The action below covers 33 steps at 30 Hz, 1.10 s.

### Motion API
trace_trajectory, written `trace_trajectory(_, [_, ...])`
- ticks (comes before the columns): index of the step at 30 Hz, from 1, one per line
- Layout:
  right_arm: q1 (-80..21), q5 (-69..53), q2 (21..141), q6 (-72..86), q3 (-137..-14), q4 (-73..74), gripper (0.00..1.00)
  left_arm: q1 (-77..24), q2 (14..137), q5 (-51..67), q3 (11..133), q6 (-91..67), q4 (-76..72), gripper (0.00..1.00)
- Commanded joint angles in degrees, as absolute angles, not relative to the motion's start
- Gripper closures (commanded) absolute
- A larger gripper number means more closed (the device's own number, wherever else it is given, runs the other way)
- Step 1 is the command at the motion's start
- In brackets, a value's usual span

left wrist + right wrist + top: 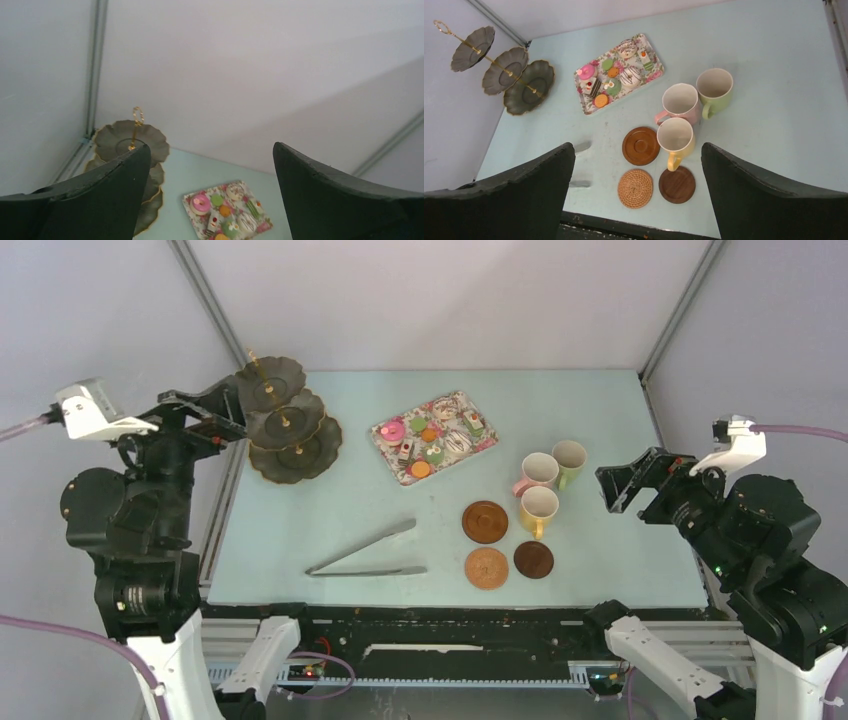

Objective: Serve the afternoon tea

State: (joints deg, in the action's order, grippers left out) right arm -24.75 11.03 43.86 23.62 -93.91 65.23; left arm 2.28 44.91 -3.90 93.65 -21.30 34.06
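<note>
The toy cakes and macarons (430, 435) (614, 75) lie on a flowered tray at the table's back middle. The dark three-tier stand (287, 422) (125, 140) (506, 72) is at the back left. Pink (537, 470), green (570, 458) and yellow (539, 508) mugs cluster at the right, empty. In front of them lie three coasters: brown (485, 521), woven (487, 567) and dark (533, 559). My left gripper (232, 412) (210, 147) hangs open beside the stand, holding nothing. My right gripper (612, 487) (637, 146) is open and empty, raised right of the mugs.
Long metal tongs (368, 552) lie on the table left of the coasters. The flowered tray (487, 443) sits at an angle. Grey walls and metal posts (205, 300) close the table in at the back and sides.
</note>
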Motion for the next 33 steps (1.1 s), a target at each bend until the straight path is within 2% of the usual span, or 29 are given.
trace_trajectory(1, [-24.5, 9.4, 44.9, 24.7, -94.6, 65.9, 0.0, 1.1, 47.7, 6.2, 93.1, -22.3, 34.8, 0.02])
trace_trajectory(6, [-24.4, 5.7, 43.5, 22.5, -91.7, 63.1, 0.0, -8.6, 51.1, 7.8, 91.3, -17.9, 38.7, 0.02])
trace_trajectory(17, [-24.4, -1.6, 40.5, 22.7, -86.3, 57.8, 0.0, -32.2, 62.3, 0.2, 81.2, 2.9, 53.8, 0.02])
trace_trajectory(26, [-24.4, -1.2, 39.6, 24.0, -85.9, 58.2, 0.0, -34.3, 68.7, -4.9, 65.7, 10.5, 55.7, 0.02])
trace_trajectory(33, [-24.4, -1.2, 38.7, 25.5, -85.3, 58.5, 0.0, -35.8, 75.5, -3.8, 62.0, 9.0, 50.5, 0.02])
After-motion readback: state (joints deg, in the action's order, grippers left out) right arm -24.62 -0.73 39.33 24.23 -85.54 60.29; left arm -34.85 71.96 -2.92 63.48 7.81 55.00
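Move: The tongs lie open in a V on the table, far below the left hand: about 12 cm to its right, some 2 cm back and roughly 54 cm down. The tiered stand is about 24 cm ahead and 7 cm left, its middle some 42 cm lower; the pastry tray is about 29 cm ahead and 26 cm right at table height. From the right hand the tongs lie about 46 cm left, 2 cm ahead and 41 cm down. Down towards the tongs swoops the open left hand, sinking about 40 cm and swinging 14 cm or so to the right, with a brief reach forward that is partly taken back. Its wrist tips from level to nearly straight down. Meanwhile the right hand, also open, eases about 3.5 cm left and slightly down, turning some 10 degrees counter-clockwise. ##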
